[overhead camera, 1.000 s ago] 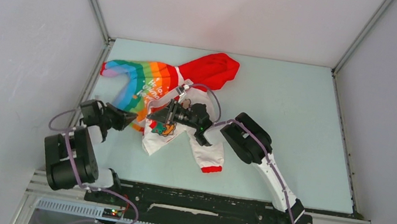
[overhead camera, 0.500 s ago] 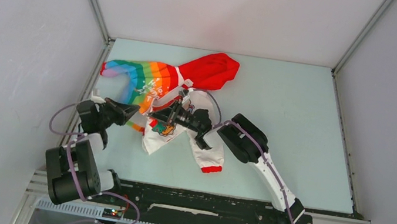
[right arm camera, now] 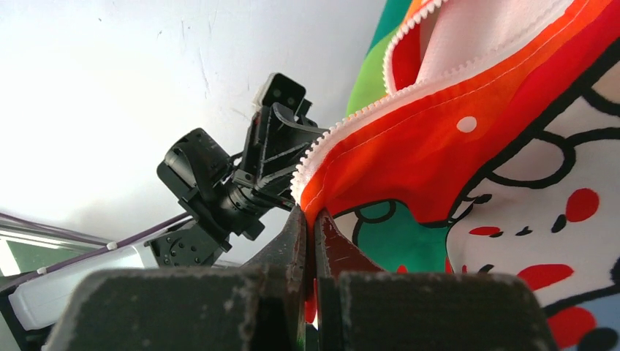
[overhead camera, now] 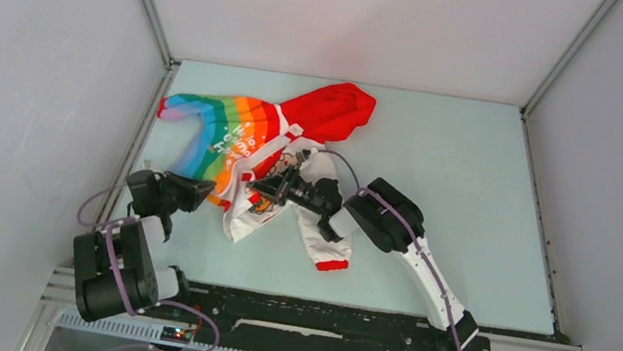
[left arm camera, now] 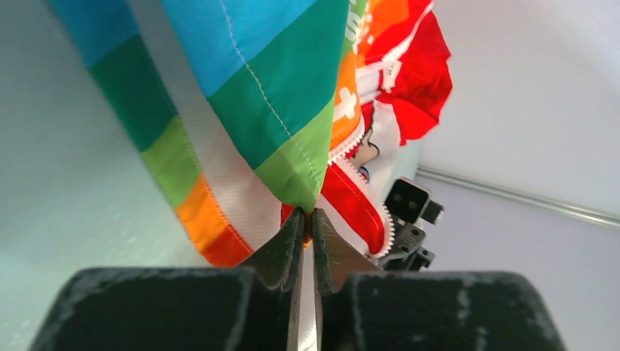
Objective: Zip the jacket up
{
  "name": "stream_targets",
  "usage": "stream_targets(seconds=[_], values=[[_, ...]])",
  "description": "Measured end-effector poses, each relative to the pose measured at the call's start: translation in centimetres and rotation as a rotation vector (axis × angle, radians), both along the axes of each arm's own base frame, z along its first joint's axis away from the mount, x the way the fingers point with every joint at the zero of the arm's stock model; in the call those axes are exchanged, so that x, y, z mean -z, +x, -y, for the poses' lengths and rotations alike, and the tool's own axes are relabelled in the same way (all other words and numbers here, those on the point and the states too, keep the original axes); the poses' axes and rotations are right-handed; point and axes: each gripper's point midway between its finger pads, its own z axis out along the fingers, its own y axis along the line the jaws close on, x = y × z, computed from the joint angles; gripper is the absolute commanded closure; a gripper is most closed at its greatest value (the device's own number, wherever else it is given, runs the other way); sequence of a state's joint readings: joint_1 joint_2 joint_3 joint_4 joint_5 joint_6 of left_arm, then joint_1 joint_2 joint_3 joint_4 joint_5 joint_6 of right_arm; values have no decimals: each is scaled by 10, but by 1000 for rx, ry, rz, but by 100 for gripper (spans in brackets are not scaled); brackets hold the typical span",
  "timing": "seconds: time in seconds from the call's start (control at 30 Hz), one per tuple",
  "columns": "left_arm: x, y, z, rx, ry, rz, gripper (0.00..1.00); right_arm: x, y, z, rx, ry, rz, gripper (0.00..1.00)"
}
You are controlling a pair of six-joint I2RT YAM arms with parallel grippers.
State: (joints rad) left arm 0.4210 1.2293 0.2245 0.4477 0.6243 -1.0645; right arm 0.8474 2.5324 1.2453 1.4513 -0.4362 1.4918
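The jacket (overhead camera: 244,133) lies unzipped at the table's back left. Its red hood (overhead camera: 332,109) points to the rear, the rainbow half (left arm camera: 278,88) is on the left, and the white cartoon-print half (right arm camera: 512,146) is on the right. My left gripper (overhead camera: 209,186) is shut on the rainbow half's bottom corner, and in the left wrist view the fabric is pinched at its tips (left arm camera: 308,213). My right gripper (overhead camera: 254,187) is shut on the white half's zipper edge (right arm camera: 310,212). The white zipper teeth (right arm camera: 351,121) run up from the right gripper. The zipper slider is hidden.
A white sleeve with a red cuff (overhead camera: 332,262) lies under my right forearm (overhead camera: 385,219). Grey walls enclose the table on three sides, the left wall close to my left arm (overhead camera: 115,249). A black mounting rail (overhead camera: 314,320) runs along the near edge.
My right gripper has drawn slightly toward the near right with the white half's edge. My left wrist has shifted nearer, and its tips stay at the rainbow corner.
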Motion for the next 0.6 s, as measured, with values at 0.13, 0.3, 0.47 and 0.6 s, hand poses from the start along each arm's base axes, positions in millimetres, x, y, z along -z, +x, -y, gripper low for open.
stream_targets(seconds=[0.13,0.3,0.47,0.6], values=[[11,-1,-8,-51,16,-48,83,0,4,2,9,0,8,100],[32,-4,-10,-67,1,-119,77,0,7,4,15,-1,12,100],[46,-6,-11,-76,-10,-166,67,0,8,4,17,-3,19,100],[46,-6,-11,-69,7,-161,66,1,8,4,18,-6,26,100]])
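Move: The orange zipper corner of the jacket's rainbow panel is right at the left fingertips, perhaps 2 cm below the hand point. About 8 cm to this hand's right and roughly level in reach is the red zipper edge in the right gripper. The white hem tip lies some 11 cm back and 6 cm to the right, the white lettering about 11 cm ahead and 5 cm right. From the right hand, the rainbow corner is about 8 cm to the left and 1 cm back. Straight down towards the table the left hand sinks, about 4.5 cm with a cm of drift to its left, its fingers tipping some 10 degrees further down. Meanwhile its barely parted fingers spread to about a third open, letting go of the orange corner of the rainbow panel while staying around it. The right gripper stays shut on the red zipper edge, nearly still. ##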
